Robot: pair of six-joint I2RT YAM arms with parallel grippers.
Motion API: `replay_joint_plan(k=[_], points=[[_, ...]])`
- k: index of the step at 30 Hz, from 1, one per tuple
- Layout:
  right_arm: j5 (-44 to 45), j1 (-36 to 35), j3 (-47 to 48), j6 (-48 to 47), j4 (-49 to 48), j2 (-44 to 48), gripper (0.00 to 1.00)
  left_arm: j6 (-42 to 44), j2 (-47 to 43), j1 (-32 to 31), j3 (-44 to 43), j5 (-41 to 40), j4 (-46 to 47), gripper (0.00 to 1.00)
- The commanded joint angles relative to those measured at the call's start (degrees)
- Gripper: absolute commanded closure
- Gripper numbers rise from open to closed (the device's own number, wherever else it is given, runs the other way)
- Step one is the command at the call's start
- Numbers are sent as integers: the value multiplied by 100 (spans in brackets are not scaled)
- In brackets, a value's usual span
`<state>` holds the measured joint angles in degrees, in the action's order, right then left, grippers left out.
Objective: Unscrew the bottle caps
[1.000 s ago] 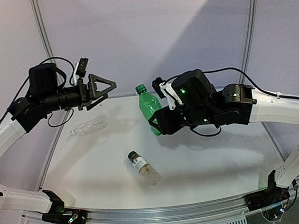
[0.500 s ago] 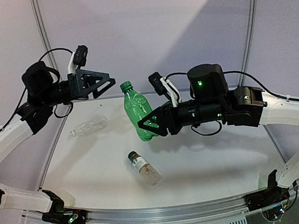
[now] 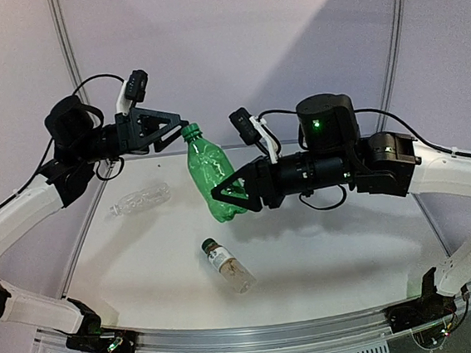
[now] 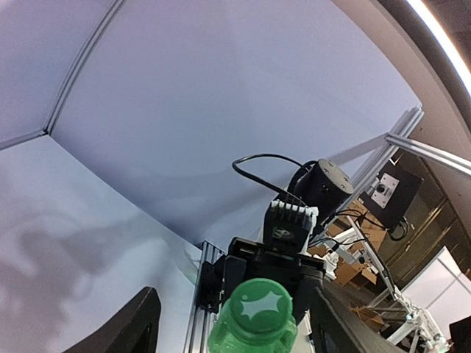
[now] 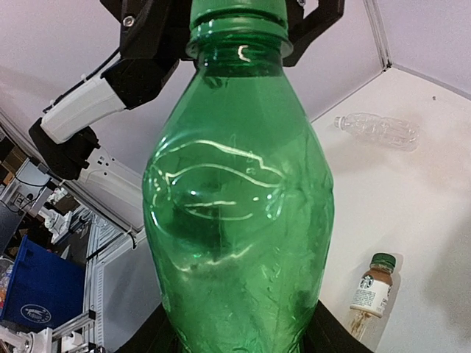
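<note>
My right gripper [image 3: 236, 195] is shut on the lower body of the green bottle [image 3: 209, 181] and holds it in the air, neck tilted up to the left. Its green cap [image 3: 190, 131] sits on the neck. My left gripper [image 3: 179, 126] is open around that cap [image 4: 262, 309], with a gap on each side between the cap and the dark fingers [image 4: 132, 329]. In the right wrist view the green bottle [image 5: 235, 198] fills the frame, with the left gripper's fingers behind its cap [image 5: 237, 11].
A clear ribbed bottle [image 3: 140, 198] lies on the white table [image 3: 334, 242] at the back left. The labelled bottle [image 3: 228, 266] with a dark green cap [image 3: 209, 246] lies nearer the front, below the held bottle. A purple backdrop stands behind.
The right arm carried the green bottle left and upward, tilting its neck toward the left gripper. The left gripper swung over and now straddles the cap, its jaws narrower than before.
</note>
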<state>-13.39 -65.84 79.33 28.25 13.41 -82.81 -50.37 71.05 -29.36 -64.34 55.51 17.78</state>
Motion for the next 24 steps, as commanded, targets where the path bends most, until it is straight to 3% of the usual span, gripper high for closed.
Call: replay_joint_plan(k=[1, 9, 14, 20, 24], points=[[-177, 26, 177, 55, -77, -125, 100, 18, 122, -89, 66, 146, 212, 33], [-207, 27, 211, 111, -51, -186, 100, 58, 249, -248, 34, 227, 265, 51], [-205, 31, 240, 111, -37, -204, 100, 67, 261, -293, 108, 249, 257, 54], [-202, 29, 247, 107, 10, -216, 100, 54, 301, -341, 124, 264, 237, 89], [352, 29, 347, 89, 260, -264, 100, 28, 308, -383, 184, 128, 145, 91]])
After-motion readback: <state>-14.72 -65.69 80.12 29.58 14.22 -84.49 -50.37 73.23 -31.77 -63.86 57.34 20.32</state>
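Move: The green bottle's cap is almost between the left hand's open fingers, about 2 cm to the right and 1 cm back, at their height. The brown-label bottle lies on the table some 40 cm below that hand, roughly 5 cm back and 4 cm right; the clear bottle lies equally low, about 17 cm ahead and 22 cm left. From the right hand, holding the green bottle's body, the cap is about 6 cm forward, 5 cm left and 9 cm up. Left hand eases about 1.5 cm right, slightly back and down, closing to pinch the green cap; right keeps hold. ##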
